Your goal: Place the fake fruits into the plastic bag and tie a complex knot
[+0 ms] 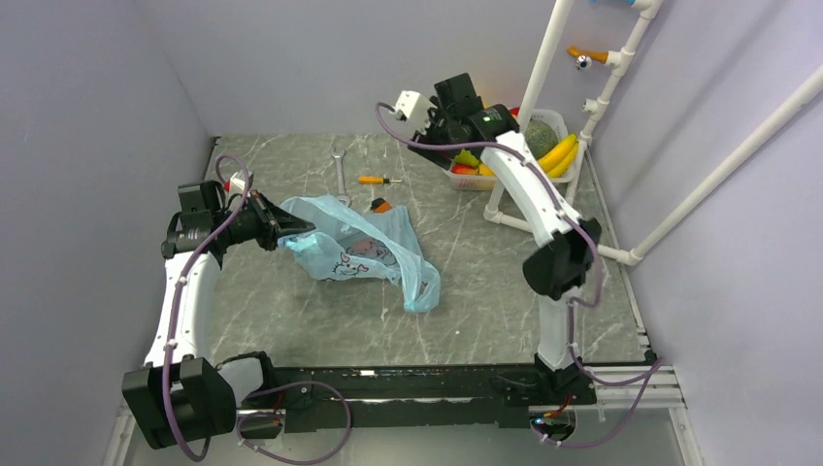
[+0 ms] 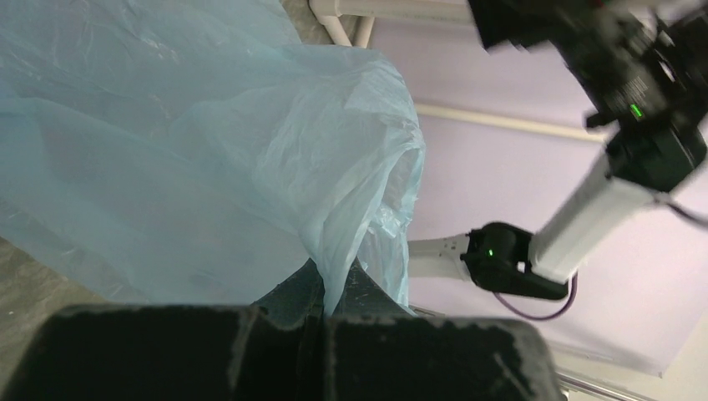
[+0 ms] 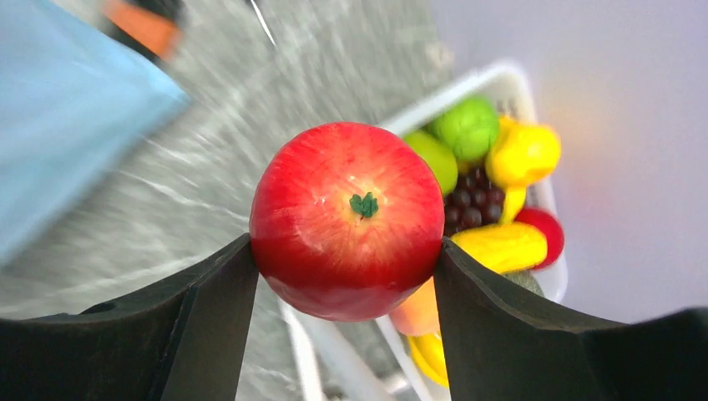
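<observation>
The light-blue plastic bag (image 1: 369, 250) lies crumpled in the middle of the table. My left gripper (image 1: 296, 228) is shut on its left edge. In the left wrist view a fold of the bag (image 2: 209, 150) runs down between the closed fingers of the left gripper (image 2: 334, 282). My right gripper (image 3: 346, 251) is shut on a red apple (image 3: 346, 219), held in the air above the table beside the basket. In the top view the right gripper (image 1: 448, 146) hangs at the basket's left end and the apple is hidden. No knot is in view.
A white mesh basket (image 3: 501, 77) holds green fruits (image 3: 467, 127), a lemon (image 3: 526, 154), dark grapes (image 3: 472, 200) and bananas (image 1: 561, 153). An orange-handled screwdriver (image 1: 374, 180) and a wrench (image 1: 340, 175) lie behind the bag. White pipes (image 1: 621, 58) stand at the right.
</observation>
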Robot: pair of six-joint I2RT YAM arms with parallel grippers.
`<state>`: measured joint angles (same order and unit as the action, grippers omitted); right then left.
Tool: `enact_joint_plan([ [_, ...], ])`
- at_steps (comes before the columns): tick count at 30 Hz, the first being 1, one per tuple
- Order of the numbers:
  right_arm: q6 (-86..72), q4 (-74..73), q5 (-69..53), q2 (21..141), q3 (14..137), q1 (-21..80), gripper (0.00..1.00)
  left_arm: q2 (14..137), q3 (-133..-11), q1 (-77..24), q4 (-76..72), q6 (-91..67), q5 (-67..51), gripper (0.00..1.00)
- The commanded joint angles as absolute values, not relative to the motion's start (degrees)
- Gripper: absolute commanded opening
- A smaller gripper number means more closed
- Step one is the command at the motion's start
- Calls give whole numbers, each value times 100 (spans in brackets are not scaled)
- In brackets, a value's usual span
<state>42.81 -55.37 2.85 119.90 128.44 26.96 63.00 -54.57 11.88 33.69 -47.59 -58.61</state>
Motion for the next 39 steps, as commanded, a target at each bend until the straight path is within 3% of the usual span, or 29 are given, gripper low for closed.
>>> enact_joint_plan([
  [1, 3337, -5663, -1324, 10541, 13038, 2998, 52, 6314, -5500, 1208, 3267, -4840, -5897, 0],
  [6, 2542, -5455, -3335, 9424, 12513, 3394, 51, 6343, -5463, 1210, 3226, -4921, -5943, 0],
  [9, 2562, -4975, -3744, 8698, 11558, 4136, 50, 6371, -5444, 1209, 3170, -4983, -5993, 0],
  [13, 2926, -4706, -3366, 8380, 10706, 5354, 48, 6342, -5467, 1203, 3122, -5007, -6030, 0],
  [16, 3136, -4451, -2960, 8492, 10264, 5671, 46, 6294, -5493, 1204, 3145, -4978, -6106, 0],
  [27, 3419, -3941, -856, 9103, 9824, 5165, 43, 6260, -5527, 1201, 3366, -4329, -7358, 0],
  [36, 3364, -4302, -808, 9516, 10471, 5157, 45, 6475, -5484, 980, 3621, -3997, -8330, 0],
  [39, 3473, -4224, -831, 9658, 10203, 5241, 51, 6451, -5323, 975, 3267, -4318, -8406, 0],
])
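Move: The mouth of the blue bag lies about 15 cm back and 16 cm left of the right hand, which already holds the red fruit, and some 10 cm below. The orange-black tool is level with that hand and 15 cm left; the screwdriver is 7 cm ahead and 15 cm left, both about 20 cm lower. The fruit basket stands 9 cm ahead and 16 cm right. From the left hand, still pinching the bag's edge, the mouth is 7 cm ahead, 11 cm right and 12 cm below. The red fruit, kept between the right fingers, is swept fast from beside the basket, back and left in a rising arc of some 20 cm, then sinks and comes forward, lifting slightly at the last over the bag's mouth; the wrist rolls left side up and counter-clockwise, then partly unwinds. Late on, the left hand draws its pinched edge about 5 cm back, with a little lift and rightward drift, turning clockwise. ##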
